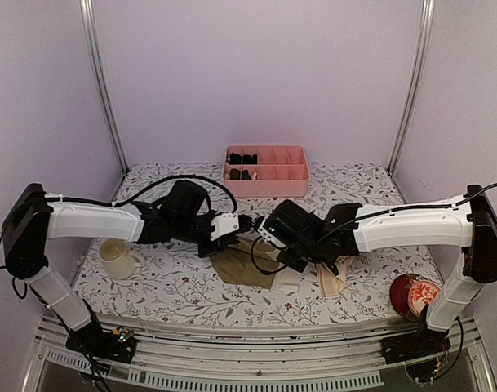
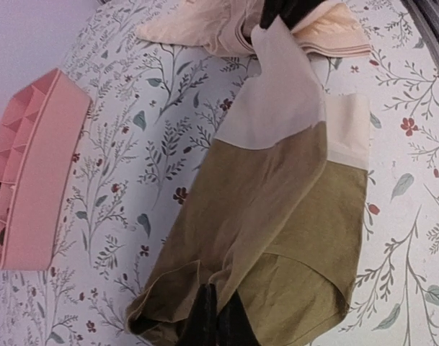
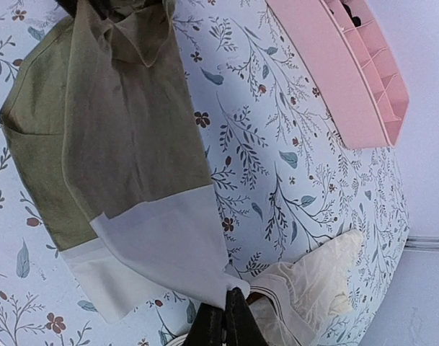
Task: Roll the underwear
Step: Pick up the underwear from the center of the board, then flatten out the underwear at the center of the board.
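Note:
The olive-brown underwear (image 2: 277, 209) with a cream-white part (image 3: 169, 238) is stretched between both grippers, one layer lifted off the table. My left gripper (image 2: 219, 295) is shut on its olive hem. My right gripper (image 3: 225, 299) is shut on the cream-white corner. In the top view the two grippers (image 1: 248, 222) (image 1: 264, 229) sit close together above the olive garment (image 1: 244, 268). The peach-beige underwear (image 1: 331, 279) lies crumpled just right of it, under the right arm, and shows in both wrist views (image 2: 327, 32) (image 3: 313, 277).
A pink compartment tray (image 1: 265, 186) with small black bundles stands at the back centre. A cream mug (image 1: 117, 258) sits at the left under the left arm. A red round object (image 1: 414, 296) lies at the front right. The table has a floral cloth.

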### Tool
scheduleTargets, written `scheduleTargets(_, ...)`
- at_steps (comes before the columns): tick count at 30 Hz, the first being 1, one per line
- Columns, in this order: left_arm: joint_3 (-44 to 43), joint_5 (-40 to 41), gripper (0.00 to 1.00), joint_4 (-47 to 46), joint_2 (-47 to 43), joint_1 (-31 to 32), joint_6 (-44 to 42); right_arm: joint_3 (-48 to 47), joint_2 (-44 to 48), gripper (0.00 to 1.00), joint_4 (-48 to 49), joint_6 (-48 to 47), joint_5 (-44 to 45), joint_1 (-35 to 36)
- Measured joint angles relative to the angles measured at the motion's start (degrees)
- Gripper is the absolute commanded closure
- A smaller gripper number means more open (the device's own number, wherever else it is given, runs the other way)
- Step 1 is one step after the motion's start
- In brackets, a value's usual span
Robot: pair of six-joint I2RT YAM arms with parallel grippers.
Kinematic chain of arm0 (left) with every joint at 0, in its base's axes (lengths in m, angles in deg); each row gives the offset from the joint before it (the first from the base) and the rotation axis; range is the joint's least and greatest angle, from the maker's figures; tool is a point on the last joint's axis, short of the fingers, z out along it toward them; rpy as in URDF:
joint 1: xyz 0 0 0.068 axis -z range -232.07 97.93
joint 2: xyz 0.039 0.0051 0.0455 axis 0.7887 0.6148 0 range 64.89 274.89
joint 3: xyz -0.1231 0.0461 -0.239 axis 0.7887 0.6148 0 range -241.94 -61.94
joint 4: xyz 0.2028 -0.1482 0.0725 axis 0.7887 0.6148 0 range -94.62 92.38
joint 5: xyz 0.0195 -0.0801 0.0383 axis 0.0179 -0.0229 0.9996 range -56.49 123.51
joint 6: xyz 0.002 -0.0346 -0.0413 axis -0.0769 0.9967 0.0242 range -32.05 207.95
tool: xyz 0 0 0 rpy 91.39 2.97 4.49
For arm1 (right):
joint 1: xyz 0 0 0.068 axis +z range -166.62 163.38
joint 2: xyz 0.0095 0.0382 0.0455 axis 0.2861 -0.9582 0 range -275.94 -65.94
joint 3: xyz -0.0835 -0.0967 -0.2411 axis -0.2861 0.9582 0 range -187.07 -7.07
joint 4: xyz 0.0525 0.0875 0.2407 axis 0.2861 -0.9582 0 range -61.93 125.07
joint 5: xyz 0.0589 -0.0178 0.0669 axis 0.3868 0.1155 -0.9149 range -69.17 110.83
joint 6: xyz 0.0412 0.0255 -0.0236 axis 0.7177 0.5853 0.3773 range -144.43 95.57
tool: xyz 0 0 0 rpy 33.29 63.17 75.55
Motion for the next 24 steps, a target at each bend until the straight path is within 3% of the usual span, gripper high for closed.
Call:
scheduleTargets(11, -2.6, 9.4, 1.00, 1.7, -13.4, 2.0, -4.2, -1.4, 10.4, 0.98, 1.8, -5.7, 0.3, 2.4)
scheduleTargets(24, 1.4, 21.7, 1.00, 8.1, -33.8, 18.5, -7.9, -1.7, 18.0, 0.98, 5.7, -9.4, 10.7, 20.9)
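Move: Both hands already pinch the underwear. Its middle lies some 8 cm right, 2 cm back and 3 cm below the left hand, and about 10 cm left, level in reach and 5 cm below the right one. The pink box is around 27 cm ahead and 10 cm right of the left hand; the peach cloth sits roughly 7 cm ahead and 15 cm right of the right hand, 6 cm below. With fingers still shut on the tan end (left) and the white waistband end (right), both arms hoist the underwear together, going nearly straight up for the first half, then up and back towards the bases and away from the pink box, to finish some 15 to 20 cm higher and 10 cm nearer. The left fingers tilt up by about 30 degrees while the right hand tips up and turns counter-clockwise, also easing about 5 cm to the left, so that the gap between the hands narrows a little. ##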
